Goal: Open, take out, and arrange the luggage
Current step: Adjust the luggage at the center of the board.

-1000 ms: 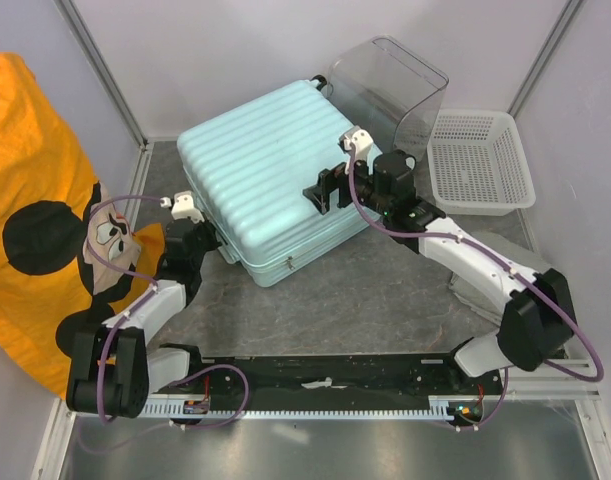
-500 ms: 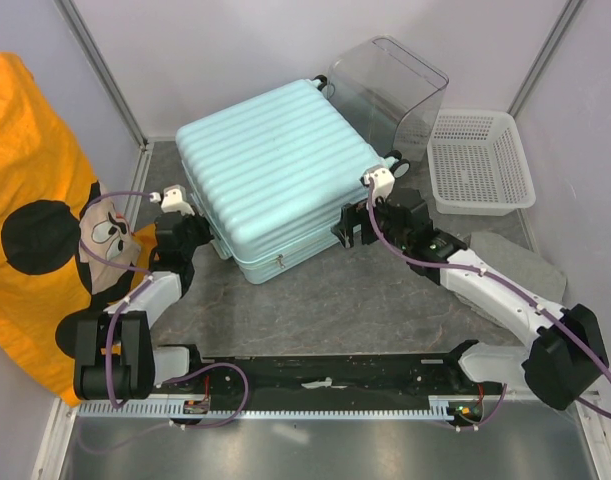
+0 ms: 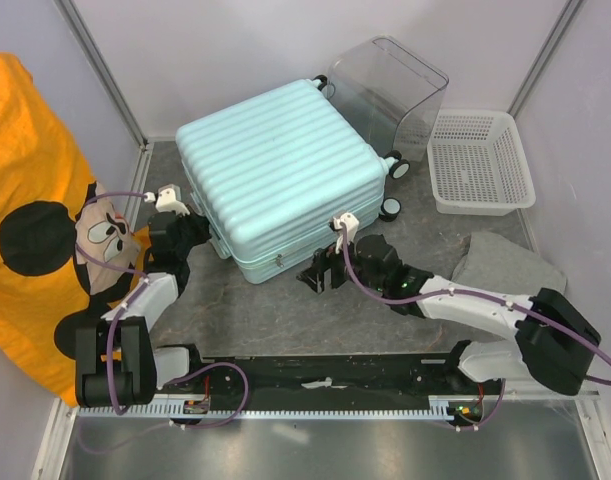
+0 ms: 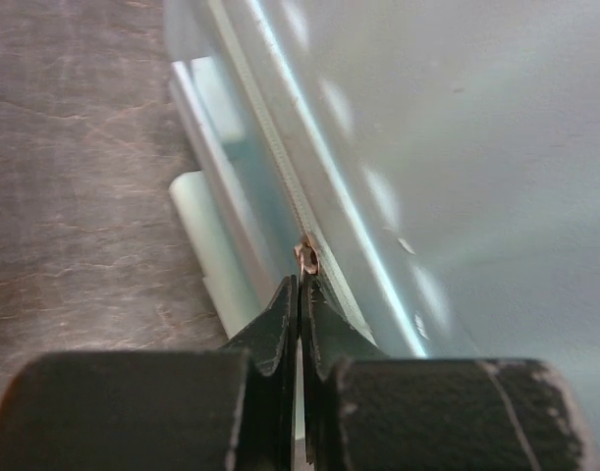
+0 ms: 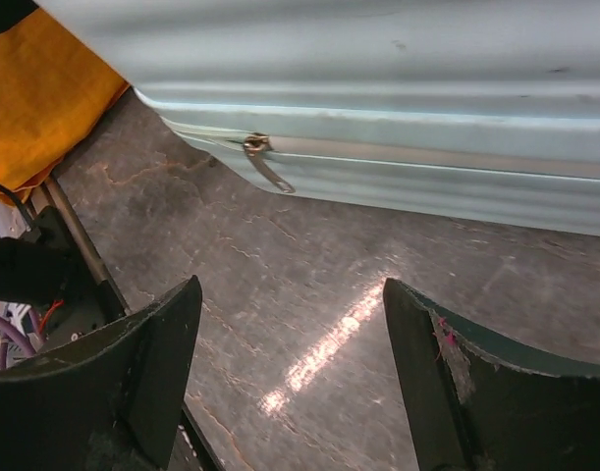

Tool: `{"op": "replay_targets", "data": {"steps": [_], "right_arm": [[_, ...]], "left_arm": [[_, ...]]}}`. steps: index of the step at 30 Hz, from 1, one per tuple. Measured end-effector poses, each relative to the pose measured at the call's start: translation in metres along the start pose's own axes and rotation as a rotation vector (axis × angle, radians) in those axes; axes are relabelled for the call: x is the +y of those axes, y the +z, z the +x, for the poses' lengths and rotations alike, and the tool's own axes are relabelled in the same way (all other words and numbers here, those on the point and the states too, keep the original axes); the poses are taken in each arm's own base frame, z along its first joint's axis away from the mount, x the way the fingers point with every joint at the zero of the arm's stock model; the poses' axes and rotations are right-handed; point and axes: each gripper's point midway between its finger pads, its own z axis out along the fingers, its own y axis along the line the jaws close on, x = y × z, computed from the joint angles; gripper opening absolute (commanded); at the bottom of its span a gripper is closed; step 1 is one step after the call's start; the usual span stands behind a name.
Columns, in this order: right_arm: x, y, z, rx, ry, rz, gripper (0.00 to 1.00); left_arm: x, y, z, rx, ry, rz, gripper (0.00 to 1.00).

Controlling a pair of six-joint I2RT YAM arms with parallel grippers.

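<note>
The luggage [image 3: 275,170], a mint ribbed hard-shell suitcase, lies flat and closed in the middle of the table. My left gripper [image 3: 195,233] is at its left side. In the left wrist view the left gripper [image 4: 300,285] is shut, with a copper zipper pull [image 4: 306,257] pinched at its tips on the luggage seam [image 4: 280,167]. My right gripper [image 3: 320,272] hovers low just off the near edge, open, with nothing between its fingers. In the right wrist view the right gripper [image 5: 292,334] faces the luggage [image 5: 398,118], and a second zipper pull [image 5: 263,162] hangs from the seam ahead.
A clear plastic box [image 3: 390,85] stands behind the suitcase. A white mesh basket [image 3: 480,160] sits at the back right. A grey cloth [image 3: 510,265] lies at the right. An orange cartoon cloth [image 3: 35,230] covers the left side. Two suitcase wheels [image 3: 395,168] stick out to the right.
My right arm has swung from the suitcase's right side down to its near edge, its jaws narrowing a little. The left gripper has stayed shut at the left side.
</note>
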Motion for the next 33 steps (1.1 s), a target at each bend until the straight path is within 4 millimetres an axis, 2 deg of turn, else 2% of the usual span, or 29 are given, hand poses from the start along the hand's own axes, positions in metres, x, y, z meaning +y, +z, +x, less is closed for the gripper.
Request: {"op": "replay_targets", "data": {"steps": [5,10,17,23,28,33], "right_arm": [[0.022,0.022,0.005,-0.052,-0.017,-0.034,0.77],[0.029,0.043,0.013,-0.073,-0.032,-0.013,0.72],[0.031,0.066,0.022,-0.102,-0.046,0.055,0.68],[0.026,0.084,0.017,-0.142,-0.046,0.124,0.66],[0.021,0.093,0.011,-0.167,-0.043,0.167,0.63],[0.020,0.100,0.021,-0.149,-0.054,0.190,0.56]], "left_arm": [[-0.005,-0.005,-0.006,-0.011,-0.034,0.021,0.01],[-0.006,-0.006,-0.008,-0.016,-0.051,0.026,0.02],[-0.006,-0.007,-0.009,-0.018,-0.068,0.030,0.01],[-0.007,-0.007,-0.011,-0.022,-0.074,0.031,0.02],[-0.007,-0.008,-0.011,-0.025,-0.076,0.032,0.02],[-0.007,-0.008,-0.012,-0.026,-0.077,0.033,0.02]]}}
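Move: The front zipper pull of the luggage hangs about 10 cm to the left of my right hand, some 5 cm ahead and 5 cm below it. The luggage's near corner is roughly 6 cm farther left than that pull and 3 cm closer to me; the near wheel stands about 17 cm right of my right hand and 16 cm ahead. From my left hand the front pull lies some 16 cm right and 7 cm back, at nearly the same height. I bring my right hand left about 9 cm along the luggage's front side towards its zipper pull, sinking some 4 cm and then easing nearly 3 cm forward. As it goes, the wrist turns about 10 degrees clockwise and the fingers narrow partway around the pull without pinching it. My left hand keeps its pinch on the other pull, at the luggage's left side, and rises some 1.5 cm. ##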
